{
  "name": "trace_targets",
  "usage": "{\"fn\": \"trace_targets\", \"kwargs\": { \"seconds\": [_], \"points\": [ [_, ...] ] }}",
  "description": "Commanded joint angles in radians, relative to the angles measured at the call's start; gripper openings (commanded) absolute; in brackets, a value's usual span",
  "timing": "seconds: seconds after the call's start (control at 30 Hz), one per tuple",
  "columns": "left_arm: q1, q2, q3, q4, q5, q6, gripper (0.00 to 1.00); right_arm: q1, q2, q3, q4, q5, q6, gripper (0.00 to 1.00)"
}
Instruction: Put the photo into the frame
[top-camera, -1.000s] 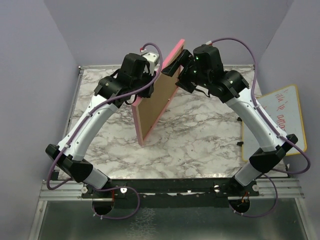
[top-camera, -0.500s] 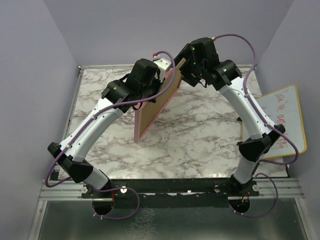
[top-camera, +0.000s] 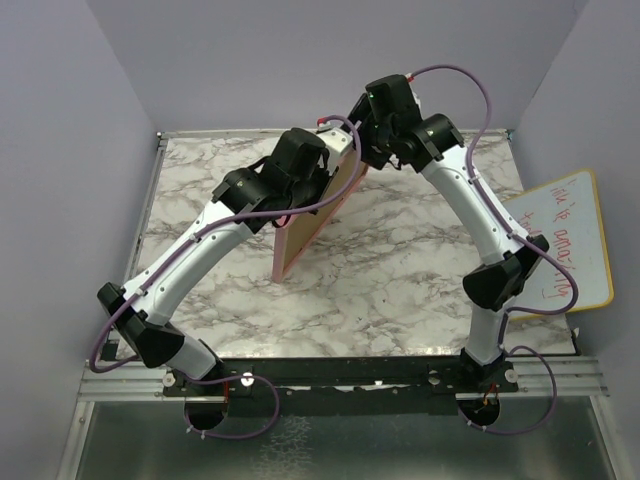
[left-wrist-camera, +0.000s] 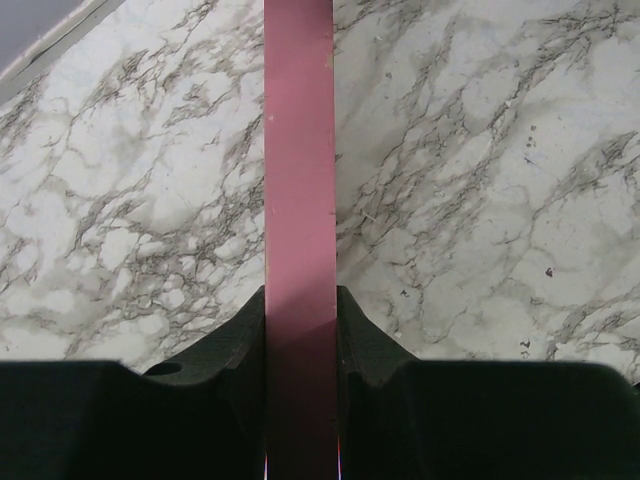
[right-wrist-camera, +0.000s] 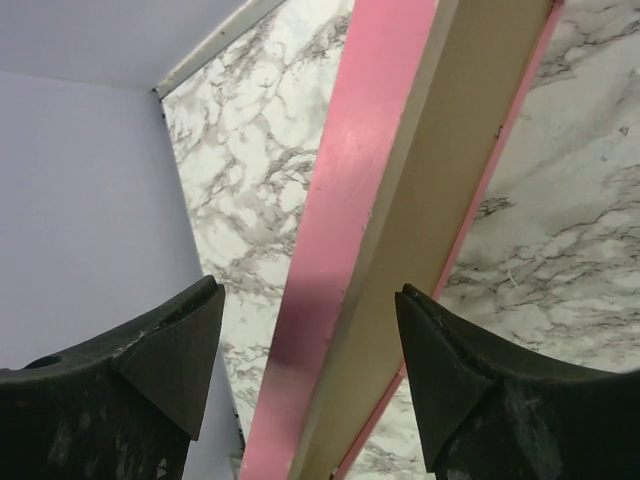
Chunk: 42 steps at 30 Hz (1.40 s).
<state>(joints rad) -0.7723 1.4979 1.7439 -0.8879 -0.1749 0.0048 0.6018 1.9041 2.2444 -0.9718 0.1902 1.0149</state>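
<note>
The frame (top-camera: 308, 226) stands on edge on the marble table, its brown back facing right and its pink rim to the left. My left gripper (top-camera: 330, 178) is shut on the frame's pink edge (left-wrist-camera: 298, 150), and both fingers (left-wrist-camera: 236, 340) press against it. My right gripper (top-camera: 358, 140) hovers at the frame's far top corner. It is open, its jaws straddling the pink rim and tan back (right-wrist-camera: 440, 180) with gaps on both sides. The photo is out of view.
A wood-edged whiteboard (top-camera: 565, 235) with red writing lies at the table's right edge. Purple walls close in the back and both sides. The marble tabletop (top-camera: 420, 270) stretches in front of the frame.
My left arm has carried the frame right, and its top corner sits lower. My right gripper has shifted left and back, and its jaws have narrowed a little.
</note>
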Motion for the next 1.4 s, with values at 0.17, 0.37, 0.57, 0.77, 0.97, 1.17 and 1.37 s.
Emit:
{"fn": "trace_targets", "kwargs": {
  "seconds": [0.17,0.37,0.57,0.77,0.97,1.17,1.37],
  "points": [
    [-0.010,-0.076,-0.026,0.087,0.114,-0.033,0.58,-0.021,-0.079,-0.082,-0.060,-0.004,-0.062,0.46],
    [-0.010,-0.159,-0.103,0.256,0.197,-0.085,0.98,-0.053,-0.150,-0.148,-0.034,-0.052,-0.076,0.39],
    [-0.009,-0.205,-0.154,0.426,0.306,-0.196,0.99,-0.132,-0.286,-0.350,0.083,-0.197,-0.084,0.32],
    [-0.006,-0.203,-0.215,0.521,0.214,-0.311,0.99,-0.224,-0.439,-0.589,0.201,-0.376,-0.116,0.29],
    [0.053,-0.140,-0.274,0.503,0.118,-0.444,0.99,-0.318,-0.551,-0.840,0.337,-0.543,-0.221,0.29],
    [0.226,-0.066,-0.393,0.448,0.172,-0.563,0.99,-0.428,-0.634,-1.091,0.491,-0.766,-0.352,0.29],
    [0.378,0.031,-0.500,0.430,0.206,-0.502,0.99,-0.484,-0.638,-1.265,0.659,-0.999,-0.426,0.32]
  ]
}}
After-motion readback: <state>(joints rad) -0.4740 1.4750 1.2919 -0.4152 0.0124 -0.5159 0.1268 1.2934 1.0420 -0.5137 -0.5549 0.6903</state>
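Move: The left hand still pinches the upright frame by its top rail; the frame's middle hangs about 12 cm below it, 4 cm back and 2 cm left. From the right hand that middle lies some 12 cm back, 11 cm left and 13 cm down, while the rail end it goes for runs between its open fingers, about 2 cm below. The clear packet lies roughly 20 cm ahead of the right hand, 5 cm left and 30 cm down. Right pinches the rail, swings it down, right and back, some 20 cm; left lets go, rises, then descends. ##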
